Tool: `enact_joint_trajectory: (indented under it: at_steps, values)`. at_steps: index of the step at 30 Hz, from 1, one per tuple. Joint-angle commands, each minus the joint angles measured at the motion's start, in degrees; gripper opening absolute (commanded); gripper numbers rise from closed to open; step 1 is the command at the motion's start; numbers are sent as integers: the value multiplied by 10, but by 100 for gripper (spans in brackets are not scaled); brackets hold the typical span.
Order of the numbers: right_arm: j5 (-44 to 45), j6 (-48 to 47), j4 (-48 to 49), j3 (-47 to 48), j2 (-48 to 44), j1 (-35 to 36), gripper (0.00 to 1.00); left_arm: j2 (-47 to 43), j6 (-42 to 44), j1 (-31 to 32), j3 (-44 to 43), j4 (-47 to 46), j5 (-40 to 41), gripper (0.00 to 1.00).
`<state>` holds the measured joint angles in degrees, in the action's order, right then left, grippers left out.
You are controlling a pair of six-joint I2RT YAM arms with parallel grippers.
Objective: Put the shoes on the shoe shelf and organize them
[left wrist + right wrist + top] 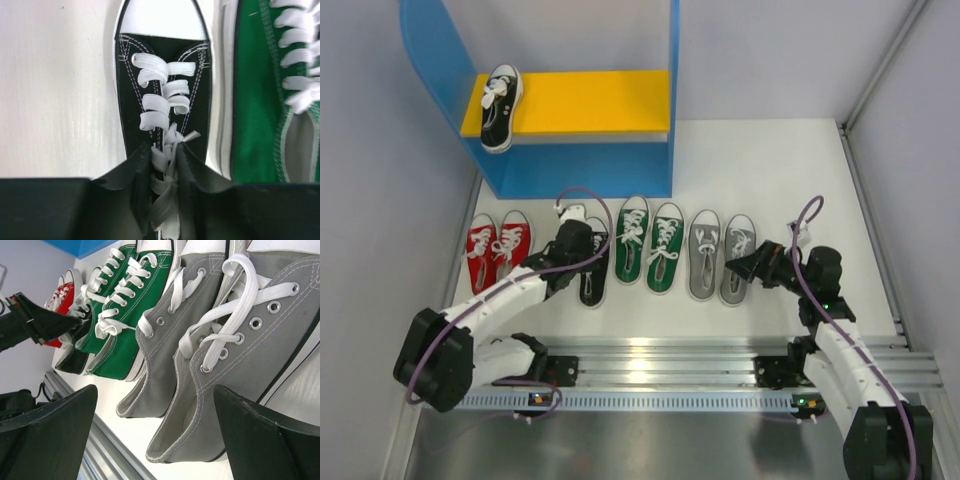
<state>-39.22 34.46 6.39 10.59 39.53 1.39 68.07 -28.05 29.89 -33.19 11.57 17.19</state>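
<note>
One black shoe (500, 105) stands on the yellow board (590, 100) of the blue shoe shelf (580, 170). The other black shoe (593, 270) lies on the white floor in a row with the red pair (495, 248), the green pair (650, 245) and the grey pair (720, 255). My left gripper (167, 155) is over this black shoe (130, 100), its jaws pinched on the laced tongue. My right gripper (155, 390) is open at the heel of the right grey shoe (240, 350), touching nothing.
The shelf's tall blue side panels (672, 90) flank the board. A metal rail (660, 360) runs along the near edge behind the shoes' heels. Grey walls close in on both sides. The green shoe (255, 100) lies tight against the black one's right side.
</note>
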Motion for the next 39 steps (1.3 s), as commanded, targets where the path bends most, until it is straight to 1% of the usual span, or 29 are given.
enact_joint_trajectory:
  at_steps: [1, 4, 5, 7, 10, 13, 16, 18, 19, 20, 21, 23, 25, 26, 27, 28, 30, 31, 32, 33, 34, 35, 36, 37, 38, 39]
  values:
    - [-2, -9, 26, 7, -8, 6, 99, -76, -10, 3, -7, 2, -40, 24]
    - [-3, -9, 26, 8, -9, 5, 99, -122, -11, 4, -20, 42, -53, 10]
    - [-5, -8, 28, 7, -9, 6, 99, -146, -13, 5, -29, 55, -52, 0]
    - [-5, -7, 31, 7, -9, 6, 99, -173, -13, 8, -40, 90, -50, 0]
    - [-9, -4, 39, 6, -5, 6, 100, -185, -9, 9, -56, 121, -47, 0]
    - [-11, -4, 40, 5, -4, 6, 99, -197, -13, 10, -81, 138, -68, 0]
    - [-12, -4, 40, 5, -5, 5, 99, -224, -17, 19, -125, 161, -53, 0]
    - [-12, -4, 39, 5, -7, 5, 99, -239, -6, 21, -177, 173, -38, 0]
    - [-12, -3, 41, 5, -5, 6, 99, -240, 6, 21, -196, 176, -38, 0]
    - [-13, -3, 42, 5, -4, 6, 99, -236, 13, 21, -239, 177, -46, 0]
    - [-15, -2, 44, 5, -2, 5, 100, -231, 19, 21, -261, 180, -51, 0]
    - [-16, 0, 49, 6, 3, 5, 100, -202, 48, 22, -319, 180, -56, 0]
    - [-19, 0, 49, 7, 5, 6, 100, -166, 90, 22, -354, 181, -39, 0]
    - [-20, 0, 49, 9, 5, 6, 99, -152, 106, 21, -390, 180, -33, 0]
    - [-22, 1, 49, 10, 4, 5, 99, -137, 125, 21, -408, 180, -13, 0]
    - [-22, 2, 50, 10, 3, 6, 100, -105, 162, 20, -425, 172, -2, 0]
    - [-24, 2, 52, 11, 2, 5, 99, -72, 196, 18, -477, 164, 15, 0]
    - [-25, 3, 52, 11, 2, 5, 99, -37, 221, 15, -499, 164, 13, 0]
    - [-26, 3, 52, 11, 2, 6, 99, -20, 231, 1, -542, 164, 7, 0]
    - [-29, 3, 54, 11, 2, 5, 99, -3, 237, -12, -563, 164, -3, 0]
    - [-31, 6, 56, 10, 3, 6, 100, 30, 237, -31, -603, 167, -47, 0]
    - [-32, 9, 59, 9, 3, 6, 99, 46, 232, -83, -622, 167, -81, 0]
    - [-38, 10, 63, 9, 5, 6, 99, 80, 217, -115, -641, 169, -135, 0]
    - [-38, 11, 64, 9, 7, 5, 99, 98, 216, -143, -676, 170, -148, 0]
    - [-40, 13, 68, 7, 10, 5, 99, 116, 217, -186, -696, 176, -151, 0]
    - [-45, 15, 72, 6, 13, 5, 99, 135, 218, -199, -716, 180, -154, 0]
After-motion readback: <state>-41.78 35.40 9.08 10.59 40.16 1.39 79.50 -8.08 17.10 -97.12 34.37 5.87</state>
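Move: The last black shoe on the table is under the left gripper: its middle about 3 cm back and 3 cm below, with the half-closed fingers around the laces. The near green shoe lies roughly 9 cm right and 2 ahead, the near red one about 19 left. The yellow shelf's middle is some 22 cm ahead and 15 up, with the first black shoe on it around 13 left. From the right gripper, the table's black shoe is some 34 cm left. Finish closing the left gripper on the black shoe's laces, pinching them as you start up. Draw back about 4 cm while rising, then lift fast to some 33 cm above the start, tipping the fingers up nearly 30 degrees. Near the top, swing forward about 16 cm towards the yellow shelf, keeping the pinch. ##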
